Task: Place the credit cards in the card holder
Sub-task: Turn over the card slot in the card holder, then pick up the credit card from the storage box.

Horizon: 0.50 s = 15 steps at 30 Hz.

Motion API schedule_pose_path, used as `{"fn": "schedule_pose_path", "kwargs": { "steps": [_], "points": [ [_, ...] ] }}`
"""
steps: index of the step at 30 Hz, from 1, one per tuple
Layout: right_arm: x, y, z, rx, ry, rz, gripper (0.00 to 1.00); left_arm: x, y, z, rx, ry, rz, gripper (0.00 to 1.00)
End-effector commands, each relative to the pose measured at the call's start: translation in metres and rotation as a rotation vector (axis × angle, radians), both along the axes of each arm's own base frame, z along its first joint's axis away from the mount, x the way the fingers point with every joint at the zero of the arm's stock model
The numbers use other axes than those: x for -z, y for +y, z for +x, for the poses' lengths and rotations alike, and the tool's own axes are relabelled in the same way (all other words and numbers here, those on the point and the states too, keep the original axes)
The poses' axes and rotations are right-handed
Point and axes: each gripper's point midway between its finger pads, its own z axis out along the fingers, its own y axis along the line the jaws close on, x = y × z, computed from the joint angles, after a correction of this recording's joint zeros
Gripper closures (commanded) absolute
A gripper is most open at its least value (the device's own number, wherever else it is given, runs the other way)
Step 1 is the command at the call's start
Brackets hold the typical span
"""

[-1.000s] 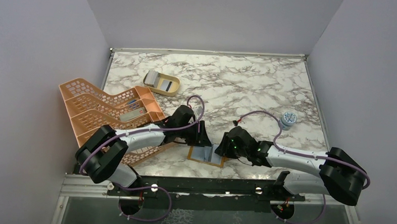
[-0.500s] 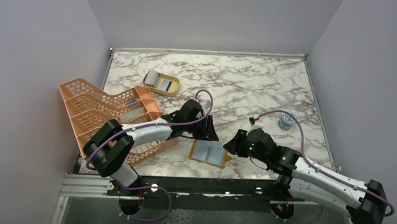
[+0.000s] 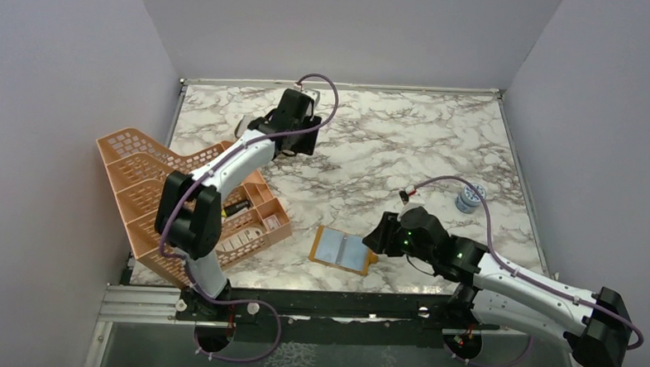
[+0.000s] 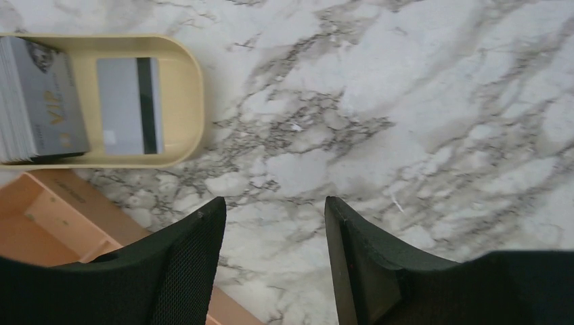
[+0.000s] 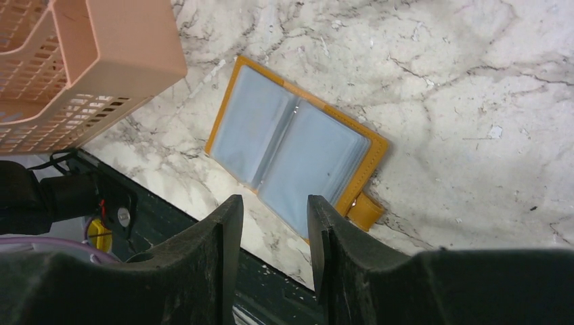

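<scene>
The card holder (image 3: 342,250) lies open on the marble near the front edge, mustard-orange outside, pale grey-blue pockets (image 5: 294,145) facing up, its snap tab (image 5: 365,210) sticking out to the side. My right gripper (image 5: 273,200) hovers open just over its near edge, holding nothing. The credit cards sit in a tan oval dish (image 4: 189,88) at the back: a stack (image 4: 40,108) and one single card (image 4: 128,105) with a dark stripe. My left gripper (image 4: 274,203) hangs open over bare marble beside the dish, empty. In the top view the left gripper (image 3: 297,141) covers most of that dish (image 3: 243,126).
A big peach lattice rack (image 3: 180,194) stands at the left, its corner close to the card holder (image 5: 81,61). A small round blue-white container (image 3: 471,196) sits at the right. The black front rail (image 5: 203,230) runs just in front of the card holder.
My left arm swung away from the card holder to the far dish, its jaws spreading wider. The right arm drew back slightly toward the right. The card holder now lies uncovered and open.
</scene>
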Motion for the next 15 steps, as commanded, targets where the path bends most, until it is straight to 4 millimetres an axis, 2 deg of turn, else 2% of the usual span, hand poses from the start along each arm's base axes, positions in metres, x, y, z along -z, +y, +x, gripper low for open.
{"fn": "schedule_pose_path", "kwargs": {
  "steps": [1, 5, 8, 12, 15],
  "points": [
    [-0.031, 0.015, 0.006, -0.057, -0.090, 0.059, 0.59, 0.011, 0.063, 0.038, -0.065, 0.041, 0.268, 0.43],
    [-0.028, 0.019, 0.005, -0.071, -0.091, 0.069, 0.59, 0.017, 0.098, 0.076, -0.144, 0.047, 0.310, 0.44],
    [-0.024, 0.020, 0.004, -0.078, -0.078, 0.070, 0.59, 0.019, 0.117, 0.096, -0.191, 0.039, 0.375, 0.44],
    [-0.022, 0.019, 0.004, -0.069, -0.073, 0.061, 0.59, 0.024, 0.142, 0.114, -0.237, 0.036, 0.449, 0.44],
    [-0.024, 0.017, 0.006, -0.059, -0.080, 0.061, 0.59, 0.033, 0.150, 0.122, -0.231, 0.045, 0.502, 0.44]
  ]
}}
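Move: My left hand is heading for the card tray, whose middle is some 15 cm ahead, 15 cm to the left and 14 cm below. In it, the card stack stands about 16 cm ahead and 22 cm left of me, the loose card 14 cm ahead and 13 cm left. The storage basket's middle is roughly 19 cm back and 34 cm left. From my right hand the tray is about 42 cm ahead and 37 cm left. I swing my empty left hand left and forward, some 17 cm over the table, slowing towards the end as it comes in over the card tray and sinks about 3.5 cm. On the way I roll its left side up by some 20 degrees and turn it a little counter-clockwise. The fingers stay a bit over half open and touch nothing yet. ##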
